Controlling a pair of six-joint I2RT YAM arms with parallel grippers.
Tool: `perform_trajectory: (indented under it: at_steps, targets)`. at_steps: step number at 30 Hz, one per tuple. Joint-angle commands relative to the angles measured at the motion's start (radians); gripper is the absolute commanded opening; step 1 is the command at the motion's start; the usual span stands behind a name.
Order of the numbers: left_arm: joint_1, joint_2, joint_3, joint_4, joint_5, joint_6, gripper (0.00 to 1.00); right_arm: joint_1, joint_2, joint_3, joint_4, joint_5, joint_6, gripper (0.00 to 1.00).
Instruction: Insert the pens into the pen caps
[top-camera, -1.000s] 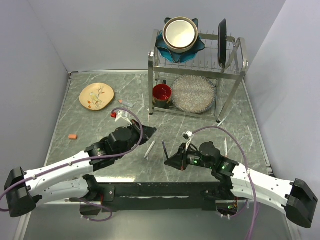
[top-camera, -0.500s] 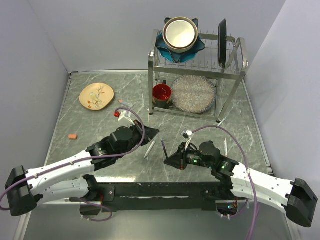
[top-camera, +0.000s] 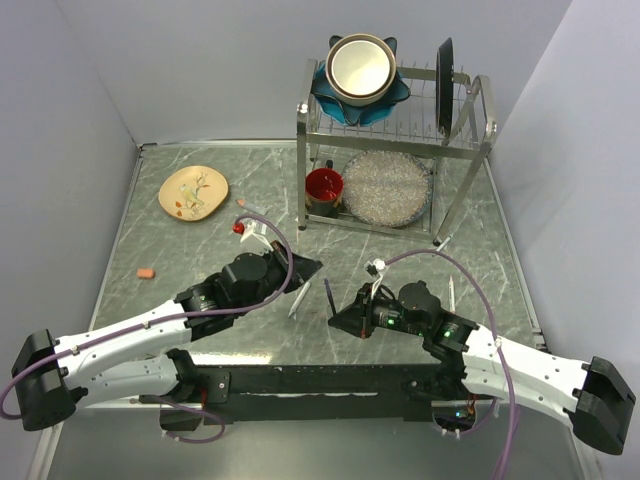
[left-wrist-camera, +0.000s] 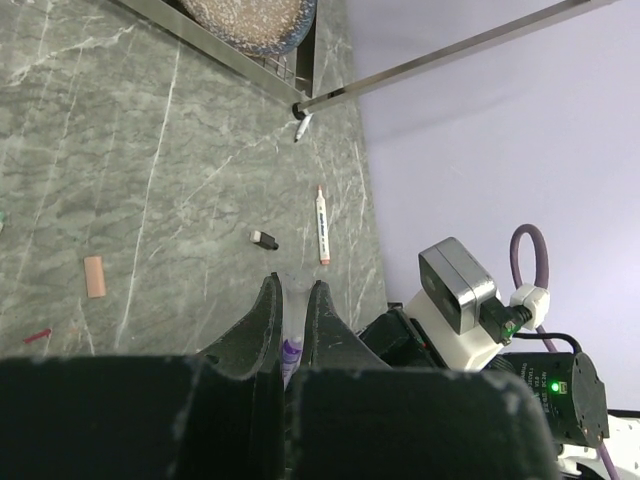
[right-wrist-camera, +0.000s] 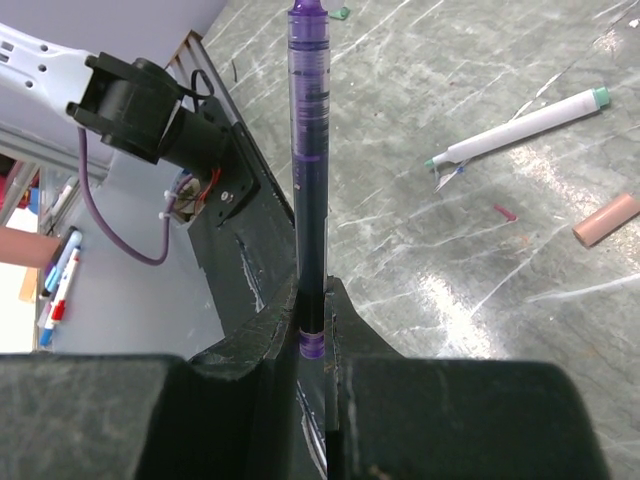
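Note:
My right gripper (right-wrist-camera: 316, 290) (top-camera: 338, 318) is shut on a dark purple pen (right-wrist-camera: 308, 150), which sticks straight out of the jaws; in the top view this pen (top-camera: 328, 298) points away toward the rack. My left gripper (left-wrist-camera: 293, 285) (top-camera: 312, 266) is shut on a clear pen cap (left-wrist-camera: 292, 310) with purple showing inside it. It hovers just beyond the pen's tip. A white pen (top-camera: 299, 298) (right-wrist-camera: 520, 127) lies on the table between the arms. Loose on the table are a salmon cap (left-wrist-camera: 95, 276) (top-camera: 147, 272) and a small black cap (left-wrist-camera: 263, 238).
A metal dish rack (top-camera: 470, 150) holding bowls, a plate and a red cup (top-camera: 324, 188) stands at the back. A beige plate (top-camera: 193, 191) lies at the back left. More pens lie beyond the right arm: one with an orange tip (left-wrist-camera: 320, 225) (top-camera: 452, 293), another by the rack leg (left-wrist-camera: 300, 128).
My left gripper with the cap has shifted a little to the right, closer to the tip of the dark pen. The right arm has barely moved.

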Motion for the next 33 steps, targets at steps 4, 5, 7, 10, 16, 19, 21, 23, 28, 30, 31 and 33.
perform_trajectory:
  at_steps: [4, 5, 7, 10, 16, 19, 21, 23, 28, 30, 31, 33]
  targets:
    - [-0.005, -0.007, 0.000, 0.064, 0.055, 0.053, 0.01, 0.008, -0.028, 0.066, -0.011, 0.035, -0.017, 0.00]
    - [-0.003, -0.004, 0.001, 0.065, 0.071, 0.066, 0.01, 0.008, -0.030, 0.069, -0.020, 0.038, -0.020, 0.00]
    - [-0.005, 0.010, 0.009, 0.061, 0.106, 0.113, 0.01, 0.008, -0.036, 0.081, -0.046, 0.048, -0.027, 0.00]
    - [-0.003, 0.031, 0.021, 0.039, 0.134, 0.162, 0.01, 0.008, -0.048, 0.095, -0.071, 0.064, -0.037, 0.00]
    - [-0.003, 0.087, 0.032, 0.050, 0.287, 0.257, 0.01, 0.008, -0.052, 0.124, -0.112, 0.103, -0.054, 0.00]
    - [-0.005, 0.107, 0.021, 0.074, 0.342, 0.239, 0.01, 0.008, -0.067, 0.120, -0.083, 0.115, -0.047, 0.00]
    - [-0.003, 0.120, 0.012, 0.120, 0.417, 0.221, 0.01, 0.008, -0.078, 0.109, -0.069, 0.124, -0.050, 0.00]
    - [-0.005, 0.142, 0.015, 0.148, 0.469, 0.198, 0.01, 0.008, -0.079, 0.112, -0.071, 0.158, -0.057, 0.00]
    - [-0.003, 0.171, 0.005, 0.203, 0.525, 0.058, 0.01, 0.008, -0.102, 0.100, -0.031, 0.207, -0.050, 0.00]
    - [-0.003, 0.173, -0.015, 0.219, 0.520, 0.017, 0.01, 0.008, -0.113, 0.086, -0.011, 0.215, -0.039, 0.00]
    - [-0.003, 0.174, -0.014, 0.208, 0.510, 0.018, 0.01, 0.008, -0.117, 0.085, -0.006, 0.222, -0.028, 0.00]
    - [-0.003, 0.174, 0.009, 0.127, 0.485, 0.058, 0.01, 0.008, -0.139, 0.081, -0.011, 0.248, -0.017, 0.00]
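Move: The left hand holds the clear pen cap; the purple pen's tip, standing up from the right hand, lies about 3 cm back, 2 cm right and 4 cm below it. On the table some 22 cm below, the brown cap is 3 cm ahead and 2 cm right, the white marker 2 cm ahead and 4 cm left. From the right hand, the pen cap is roughly 7 cm ahead, 3 cm left and 6 cm up. The cap in the left fingers bears sideways on the pen's tip: the left hand goes about 5 cm right and slightly back, dipping some 2 cm and rising again as it turns clockwise about 15 degrees. The right hand keeps its pinch on the pen, moves some 2 cm right, sinks about 2 cm and comes partly back up, fingertips tilting slightly down. Both grips stay shut. ##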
